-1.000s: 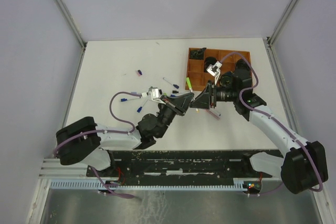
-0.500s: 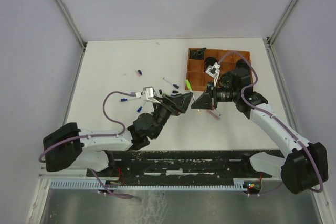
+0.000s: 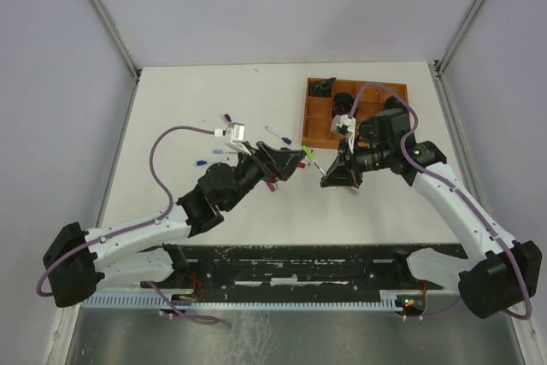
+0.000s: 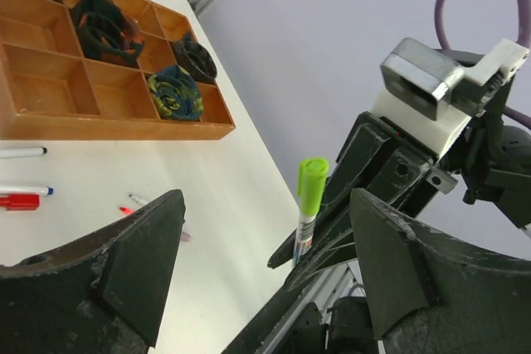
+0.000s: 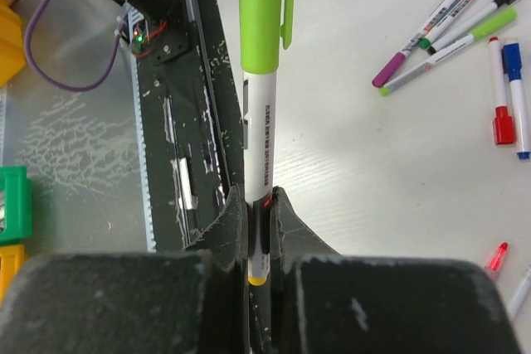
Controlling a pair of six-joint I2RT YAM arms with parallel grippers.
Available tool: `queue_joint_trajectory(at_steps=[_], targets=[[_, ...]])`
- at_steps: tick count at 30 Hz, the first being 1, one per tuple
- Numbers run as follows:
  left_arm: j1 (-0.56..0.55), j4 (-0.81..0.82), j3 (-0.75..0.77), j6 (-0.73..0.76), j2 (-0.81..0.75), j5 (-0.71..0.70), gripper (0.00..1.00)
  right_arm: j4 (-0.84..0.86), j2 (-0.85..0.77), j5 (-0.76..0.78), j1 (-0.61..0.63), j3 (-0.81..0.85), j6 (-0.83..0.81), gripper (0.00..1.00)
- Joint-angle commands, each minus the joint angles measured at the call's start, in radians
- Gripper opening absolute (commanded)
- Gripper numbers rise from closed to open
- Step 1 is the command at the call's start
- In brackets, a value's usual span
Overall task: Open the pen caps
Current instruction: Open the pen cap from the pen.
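Observation:
My right gripper (image 5: 260, 230) (image 3: 327, 179) is shut on the lower barrel of a white pen (image 5: 259, 138), held off the table. The pen's lime-green cap (image 5: 260, 6) (image 3: 308, 155) (image 4: 311, 184) is on it and points toward the left arm. My left gripper (image 4: 267, 205) (image 3: 289, 168) is open, its two fingers (image 4: 124, 263) wide apart, facing the cap without touching it. Several capped pens (image 5: 448, 22) lie loose on the white table (image 3: 188, 100), with more (image 3: 224, 153) behind the left wrist.
A brown compartment tray (image 3: 318, 130) (image 4: 108, 126) stands at the back right and holds dark coiled items. A red-capped pen (image 5: 500, 113) and a pink one (image 3: 350, 187) lie on the table near the right gripper. The black base rail (image 3: 299, 262) runs along the near edge.
My left gripper has gone from shut to open. My right gripper has closed on the pen. The left arm has drawn back, its wrist shifting up and left.

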Motion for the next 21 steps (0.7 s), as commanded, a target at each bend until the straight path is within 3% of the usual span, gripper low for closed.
queue_joint_trajectory(at_steps=[1,14,15,19,21], targets=[[0.003,-0.015,0.081,0.027,0.036,0.107,0.84,-0.102,0.014,0.000,0.013,0.052,-0.116,0.02],[0.010,0.045,0.146,-0.022,0.175,0.196,0.46,-0.124,0.032,0.022,0.035,0.061,-0.135,0.02],[0.011,0.051,0.144,-0.025,0.179,0.196,0.41,-0.123,0.034,0.022,0.035,0.062,-0.133,0.02],[0.011,0.060,0.139,-0.034,0.185,0.198,0.05,-0.125,0.040,0.023,0.036,0.064,-0.130,0.01],[0.013,0.062,0.138,-0.033,0.186,0.198,0.03,-0.125,0.043,0.022,0.036,0.065,-0.129,0.02]])
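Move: The green cap, on the pen the right hand already holds by its yellow end, is about 5 cm to the right of the open left fingers, 2 cm ahead and 1 cm higher. From the right hand it is some 6 cm ahead, 3 cm left and 5 cm up. On the table, roughly 18 cm below the left hand, the red-capped marker lies almost straight beneath, and the uncapped pink pen some 19 cm right and 6 cm back. The left fingers close around the green cap and pinch it, after the left hand has slid about 5 cm to the right onto it, sinking about 1 cm and turning some 10 degrees clockwise while closing. The right hand keeps its shut grip near the pen's yellow end, lowering the pen about 2 cm and drawing it back about 1 cm before nearly coming to rest. ##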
